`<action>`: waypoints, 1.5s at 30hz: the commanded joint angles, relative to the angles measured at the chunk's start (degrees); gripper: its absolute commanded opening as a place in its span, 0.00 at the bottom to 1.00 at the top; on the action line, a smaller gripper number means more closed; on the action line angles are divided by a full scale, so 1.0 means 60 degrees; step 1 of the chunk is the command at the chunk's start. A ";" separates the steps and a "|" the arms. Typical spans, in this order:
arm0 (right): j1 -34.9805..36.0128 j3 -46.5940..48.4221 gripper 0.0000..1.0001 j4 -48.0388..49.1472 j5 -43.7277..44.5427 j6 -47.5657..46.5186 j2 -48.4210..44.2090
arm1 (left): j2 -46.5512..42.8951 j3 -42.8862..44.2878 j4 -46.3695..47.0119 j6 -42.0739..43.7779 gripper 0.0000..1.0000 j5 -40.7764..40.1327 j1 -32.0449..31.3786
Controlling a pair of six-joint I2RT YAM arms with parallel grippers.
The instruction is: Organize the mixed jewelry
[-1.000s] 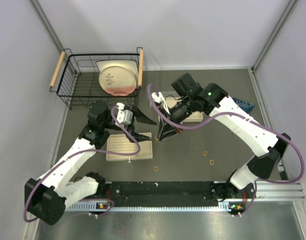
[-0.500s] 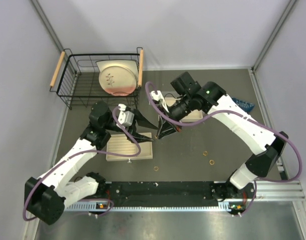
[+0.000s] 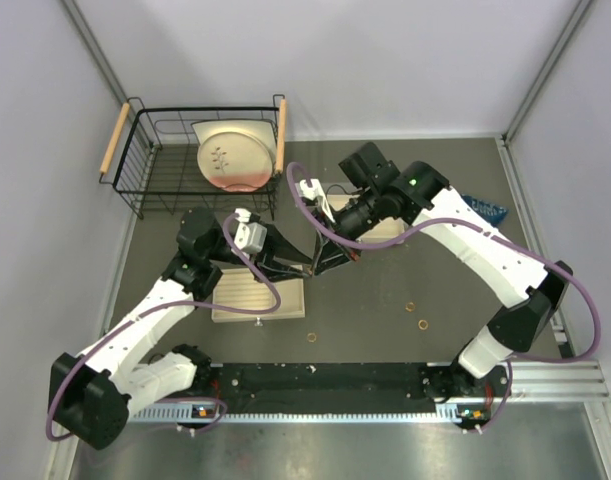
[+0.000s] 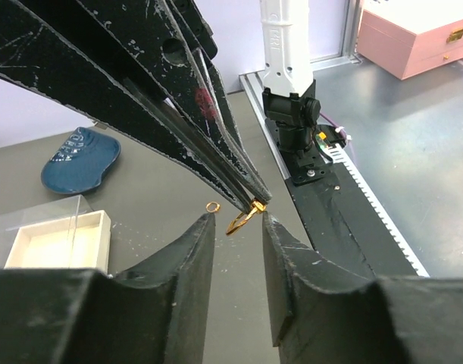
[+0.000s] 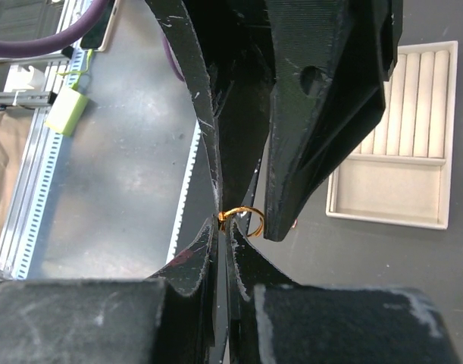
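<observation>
A small gold ring [image 5: 245, 219] hangs in the air above the dark table, and my right gripper [image 5: 226, 227] is shut on its edge. The same gold ring [image 4: 241, 221] shows between the two fingers of my left gripper [image 4: 236, 222], which stand open on either side of it with small gaps. From above, the left gripper [image 3: 302, 268] and the right gripper [image 3: 317, 267] meet tip to tip beside the beige ridged tray [image 3: 247, 296]. Loose gold rings lie on the table [image 3: 410, 307], [image 3: 423, 325], [image 3: 312, 337]. No silver hoop shows.
A black wire basket [image 3: 145, 170] holding a plate [image 3: 235, 158] stands at the back left. A white tray under a clear lid [image 4: 57, 239] lies beyond the right arm, with a blue cap [image 4: 79, 159] at the right edge. A pink box [image 4: 420, 38] sits off the table.
My left gripper has stayed at the right gripper's tip and its jaws have narrowed around the ring. The right gripper has drifted slightly left, still shut on the ring.
</observation>
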 commanded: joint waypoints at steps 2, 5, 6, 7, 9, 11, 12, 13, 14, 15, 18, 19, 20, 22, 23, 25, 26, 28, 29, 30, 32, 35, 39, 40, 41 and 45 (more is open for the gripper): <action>-0.0086 0.0483 0.00 0.0123 -0.0091 -0.0010 0.0009 | -0.0127 -0.0061 0.0463 -0.0078 0.32 0.0116 -0.0062; -0.0086 0.0513 0.00 0.0109 -0.0077 0.0005 0.0024 | -0.0127 -0.0090 0.0434 -0.0078 0.26 0.0116 -0.0048; -0.0086 0.0513 0.00 0.0123 -0.0062 0.0005 0.0024 | -0.0141 -0.0090 0.0419 -0.0078 0.24 0.0116 -0.0048; -0.0086 0.0513 0.00 0.0123 -0.0047 0.0019 0.0024 | -0.0127 -0.0104 0.0390 -0.0064 0.22 0.0101 -0.0062; -0.0086 0.0513 0.00 0.0123 -0.0033 0.0005 0.0024 | -0.0127 -0.0104 0.0375 -0.0064 0.22 0.0087 -0.0048; -0.0086 0.0527 0.00 0.0138 -0.0018 0.0019 0.0038 | -0.0127 -0.0104 0.0360 -0.0064 0.19 0.0087 -0.0062; -0.0100 0.0527 0.00 0.0123 0.0011 0.0034 0.0053 | -0.0141 -0.0104 0.0360 -0.0064 0.18 0.0087 -0.0077; -0.0086 0.0527 0.00 0.0123 0.0026 0.0020 0.0053 | -0.0127 -0.0090 0.0360 -0.0078 0.16 0.0072 -0.0063; -0.0086 0.0542 0.00 0.0123 0.0041 0.0019 0.0053 | -0.0127 -0.0090 0.0317 -0.0064 0.13 0.0043 -0.0077; -0.0086 0.0542 0.00 0.0123 0.0084 0.0019 0.0053 | -0.0127 -0.0090 0.0287 -0.0064 0.10 0.0014 -0.0077; -0.0100 0.0586 0.00 0.0138 0.0201 0.0063 0.0053 | -0.0141 -0.0060 0.0141 -0.0064 0.00 -0.0089 -0.0077; -0.0086 0.0586 0.00 0.0138 0.0245 0.0078 0.0053 | -0.0141 -0.0060 0.0083 0.0023 0.00 -0.0162 -0.0063; -0.0086 0.0586 0.04 0.0152 0.0304 0.0064 0.0010 | -0.0156 -0.0046 -0.0078 0.0126 0.00 -0.0206 -0.0077; -0.0086 0.0615 0.13 0.0138 0.0596 0.0107 -0.0064 | -0.0200 -0.0002 -0.0663 0.0461 0.00 -0.0497 -0.0063; -0.0086 0.0601 0.23 0.0181 0.0728 0.0122 -0.0151 | -0.0185 0.0027 -0.0839 0.0565 0.00 -0.0644 -0.0062; -0.0086 0.0586 0.30 0.0327 0.1430 0.0340 -0.0298 | -0.0244 -0.0016 -0.1119 0.0639 0.00 -0.0981 -0.0033; -0.0086 0.0572 0.35 0.0502 0.1679 0.0414 -0.0356 | -0.0244 -0.0016 -0.1177 0.0625 0.00 -0.1215 -0.0019; -0.0086 0.0513 0.38 0.0635 0.2339 0.0575 -0.0576 | -0.0214 0.0013 -0.1265 0.0436 0.00 -0.1421 -0.0033; -0.0100 0.0484 0.41 0.0708 0.2500 0.0634 -0.0620 | -0.0200 0.0027 -0.1280 0.0391 0.00 -0.1640 -0.0019; -0.0101 0.0411 0.41 0.0869 0.2734 0.0722 -0.0737 | -0.0142 0.0114 -0.1338 0.0376 0.00 -0.1714 -0.0019; -0.0086 0.0308 0.42 0.1016 0.2955 0.0868 -0.0811 | -0.0098 0.0188 -0.1412 0.0259 0.00 -0.1774 -0.0033; -0.0057 0.0074 0.42 0.1309 0.3307 0.1001 -0.0928 | 0.0034 0.0233 -0.1223 -0.0019 0.00 -0.1818 -0.0033; 0.0089 -0.0131 0.41 0.1529 0.3468 0.1132 -0.0929 | 0.0108 0.0218 -0.1061 -0.0354 0.00 -0.2022 -0.0019; 0.0148 -0.0161 0.40 0.1573 0.3541 0.1133 -0.0899 | 0.0122 0.0218 -0.1032 -0.0400 0.00 -0.2037 -0.0019; 0.0308 -0.0234 0.40 0.1573 0.3658 0.1104 -0.0870 | 0.0108 0.0232 -0.0988 -0.0429 0.00 -0.2052 -0.0033; 0.0558 -0.0351 0.41 0.1646 0.4243 0.1045 -0.0811 | 0.0093 0.0233 -0.0900 -0.0605 0.00 -0.2096 -0.0019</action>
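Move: The gold ring hangs in the right hand's shut fingertips, about 1 cm to that hand's left and 1 below; from the left hand it is about 1 cm to the right, level, between its half-open tips. From the left hand, roughly 28 cm below, the slotted tray lies 12 cm left and 4 ahead, a loose ring 6 cm back, straight below otherwise, and the clear-lidded box 22 cm ahead and 13 right. Left fingers pinch the ring; right fingers release it, going forward about 5 cm; left eases forward and down. ##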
